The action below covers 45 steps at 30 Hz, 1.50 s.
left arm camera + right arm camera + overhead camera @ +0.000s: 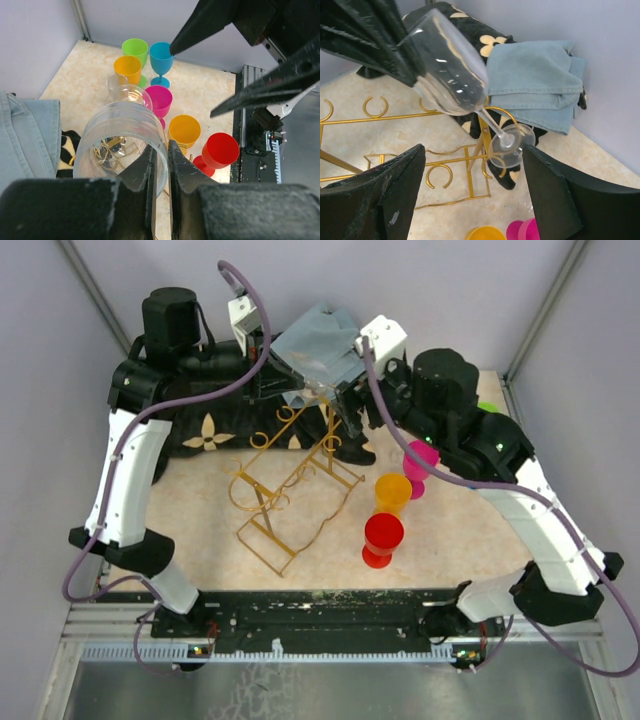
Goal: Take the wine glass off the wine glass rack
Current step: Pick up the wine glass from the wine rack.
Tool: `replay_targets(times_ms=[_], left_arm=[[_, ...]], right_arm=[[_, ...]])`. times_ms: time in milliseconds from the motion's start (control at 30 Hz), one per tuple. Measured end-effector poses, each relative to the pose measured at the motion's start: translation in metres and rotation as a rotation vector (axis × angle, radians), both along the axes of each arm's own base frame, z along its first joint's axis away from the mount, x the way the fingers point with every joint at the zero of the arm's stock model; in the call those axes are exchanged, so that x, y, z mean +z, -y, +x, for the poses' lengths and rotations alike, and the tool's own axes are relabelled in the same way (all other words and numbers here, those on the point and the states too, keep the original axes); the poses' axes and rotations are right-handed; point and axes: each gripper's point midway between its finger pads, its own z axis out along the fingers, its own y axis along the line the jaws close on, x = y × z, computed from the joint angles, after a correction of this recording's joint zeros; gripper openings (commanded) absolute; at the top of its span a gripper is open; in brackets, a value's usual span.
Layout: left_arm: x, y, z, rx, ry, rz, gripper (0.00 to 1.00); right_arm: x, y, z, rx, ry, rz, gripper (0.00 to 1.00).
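Observation:
A clear wine glass (451, 75) hangs tilted in the air, its rim up and its foot (511, 145) pointing down. My left gripper (161, 147) is shut on the rim of its bowl (117, 132), one finger inside and one outside. The gold wire wine glass rack (290, 490) stands on the table below it. The foot hangs close to one of its curled ends (506, 111); I cannot tell if they touch. My right gripper (474, 150) is open, its fingers to the right of the glass and about level with the bowl, touching nothing.
Red (383, 537), orange (392, 493) and pink (419, 462) plastic goblets stand right of the rack. Green (135, 50), blue (161, 55) and more goblets stand farther right. A blue cloth (318, 345) lies on a black flowered cloth (215, 435) behind the rack.

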Motion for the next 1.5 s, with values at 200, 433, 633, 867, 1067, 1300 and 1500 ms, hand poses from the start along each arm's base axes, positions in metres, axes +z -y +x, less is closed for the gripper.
replay_targets(times_ms=[200, 433, 633, 867, 1067, 1300, 1500], left_arm=[[0.001, -0.001, 0.001, 0.011, 0.004, -0.001, 0.00], [0.020, -0.002, -0.008, 0.003, 0.029, -0.048, 0.00], [0.045, -0.004, -0.025, -0.033, 0.074, -0.107, 0.00], [0.053, -0.004, -0.030, -0.050, 0.091, -0.126, 0.00], [0.056, -0.003, -0.030, -0.053, 0.103, -0.133, 0.00], [0.056, -0.003, -0.031, -0.061, 0.105, -0.135, 0.00], [0.057, -0.005, -0.028, -0.055, 0.114, -0.137, 0.00]], right_arm=[[-0.013, -0.038, -0.007, 0.108, 0.038, -0.094, 0.78], [-0.025, -0.054, -0.005, 0.148, 0.067, -0.177, 0.78], [-0.011, -0.057, -0.007, 0.134, 0.139, -0.188, 0.78], [0.001, -0.059, -0.009, 0.124, 0.235, -0.241, 0.78], [0.003, -0.058, -0.004, 0.113, 0.336, -0.312, 0.76], [0.000, -0.057, -0.001, 0.094, 0.485, -0.411, 0.76], [0.003, -0.059, 0.006, 0.064, 0.561, -0.449, 0.76]])
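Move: Hanging in the left fingers by its rim, the clear wine glass points away to the right: its middle lies about 7 cm right of the left hand and 3 cm ahead, roughly level. From the empty right hand it is some 5 cm ahead, 4 cm left, at about the same height. The empty rack stands about 3 cm ahead of the right hand and 9 cm left, the yellow cup about 7 cm right and 1 cm back, both some 30-35 cm below. Bringing its open fingers in towards the wine glass, the right hand slides about 6 cm left with a short dip, then nearly holds its place while it tips its fingertips up some 30 degrees and rolls its left side down. The left hand keeps its pinch on the rim, lifting the glass about 6 cm and drawing back 3 cm, then waits. Whether the right fingers touch can't be seen. ##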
